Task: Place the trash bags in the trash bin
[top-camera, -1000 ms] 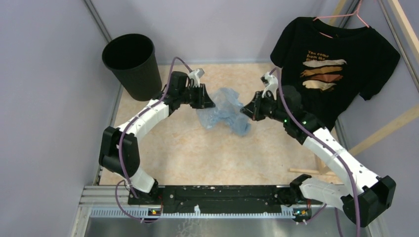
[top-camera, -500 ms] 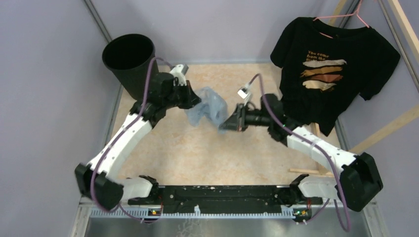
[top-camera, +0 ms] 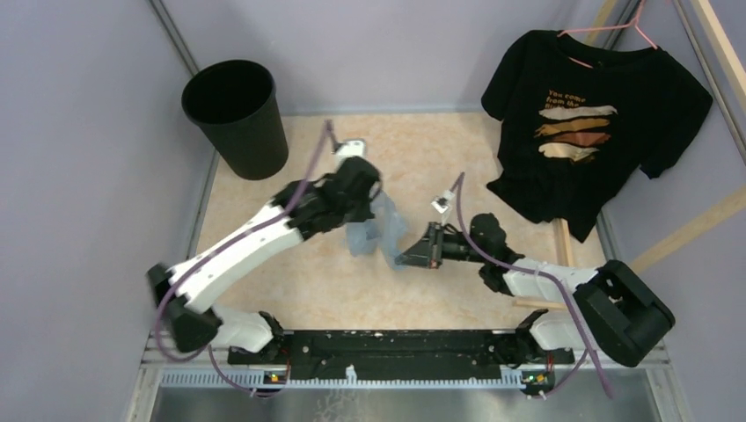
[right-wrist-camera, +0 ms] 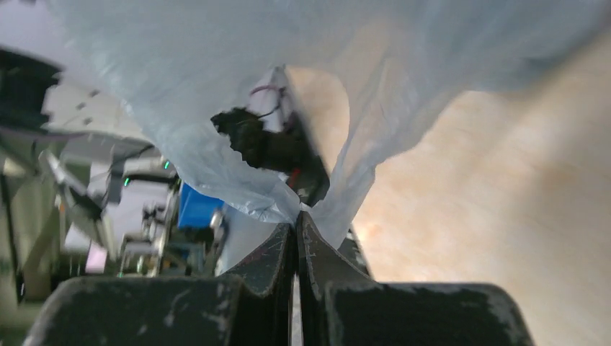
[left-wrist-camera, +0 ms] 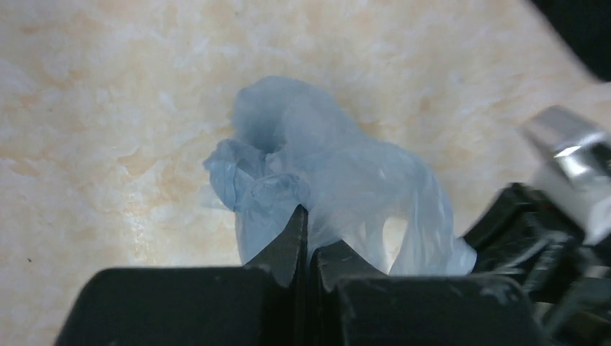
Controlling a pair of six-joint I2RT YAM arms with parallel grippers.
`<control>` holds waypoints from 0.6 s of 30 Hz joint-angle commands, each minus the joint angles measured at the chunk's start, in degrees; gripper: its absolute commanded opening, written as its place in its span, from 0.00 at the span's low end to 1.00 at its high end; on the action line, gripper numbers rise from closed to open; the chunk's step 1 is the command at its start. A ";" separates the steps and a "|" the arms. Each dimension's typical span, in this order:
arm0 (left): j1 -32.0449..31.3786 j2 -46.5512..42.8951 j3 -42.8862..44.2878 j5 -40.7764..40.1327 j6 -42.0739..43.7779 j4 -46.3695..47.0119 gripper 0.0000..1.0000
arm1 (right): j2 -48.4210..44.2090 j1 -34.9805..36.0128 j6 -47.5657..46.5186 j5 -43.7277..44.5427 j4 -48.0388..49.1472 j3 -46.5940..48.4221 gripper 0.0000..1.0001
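A crinkly, translucent light-blue trash bag (top-camera: 376,230) hangs bunched between my two grippers above the middle of the floor. My left gripper (top-camera: 374,204) is shut on its upper left part; in the left wrist view the closed fingertips pinch the film of the trash bag (left-wrist-camera: 324,173). My right gripper (top-camera: 406,255) is shut on the bag's lower right corner, and in the right wrist view the trash bag (right-wrist-camera: 288,79) spreads upward from the closed jaws. The round black trash bin (top-camera: 236,116) stands upright at the far left corner, well apart from both grippers.
A black printed T-shirt (top-camera: 589,114) hangs on a pink hanger at the far right. Grey walls close in the left and back sides. A wooden slat (top-camera: 686,233) leans at the right edge. The beige marbled floor (top-camera: 290,281) lies below the bag.
The left gripper has closed on the bag. Both grippers moved nearer to the arm bases with it, and the left one is now higher than the right.
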 commanded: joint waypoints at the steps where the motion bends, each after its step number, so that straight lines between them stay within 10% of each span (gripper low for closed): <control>1: -5.82 14.72 7.30 -11.32 -4.75 -7.24 0.04 | -8.21 -10.39 0.78 -0.28 4.49 -9.87 0.00; 9: -10.31 25.47 14.35 -2.60 -1.37 3.09 0.93 | -28.59 -14.72 -20.28 20.18 -42.29 -2.38 0.00; 18: -11.73 9.88 -2.61 25.26 -0.89 25.72 0.98 | -25.24 -23.80 -22.25 25.11 -47.97 -3.43 0.00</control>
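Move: The left hand still pinches the trash bag, whose middle hangs about 6 cm below it, some 2 cm ahead and 3 cm to its right. From the right hand, which also holds the bag, that middle lies roughly 5 cm ahead, 5 cm left and 3 cm higher. The trash bin stands about 30 cm to the left of the left hand, some 25 cm ahead of it, its middle around 10 cm lower. Rightward, both hands sweep about 15 cm together. The left first plunges some 10 cm while its fingers spread wide and let go of the bag, then carries on right above the bag, easing slightly up and back. The right, still pinching its end, drags it right and 8 cm forward, dipping slightly overall and turning some 40 degrees clockwise. ##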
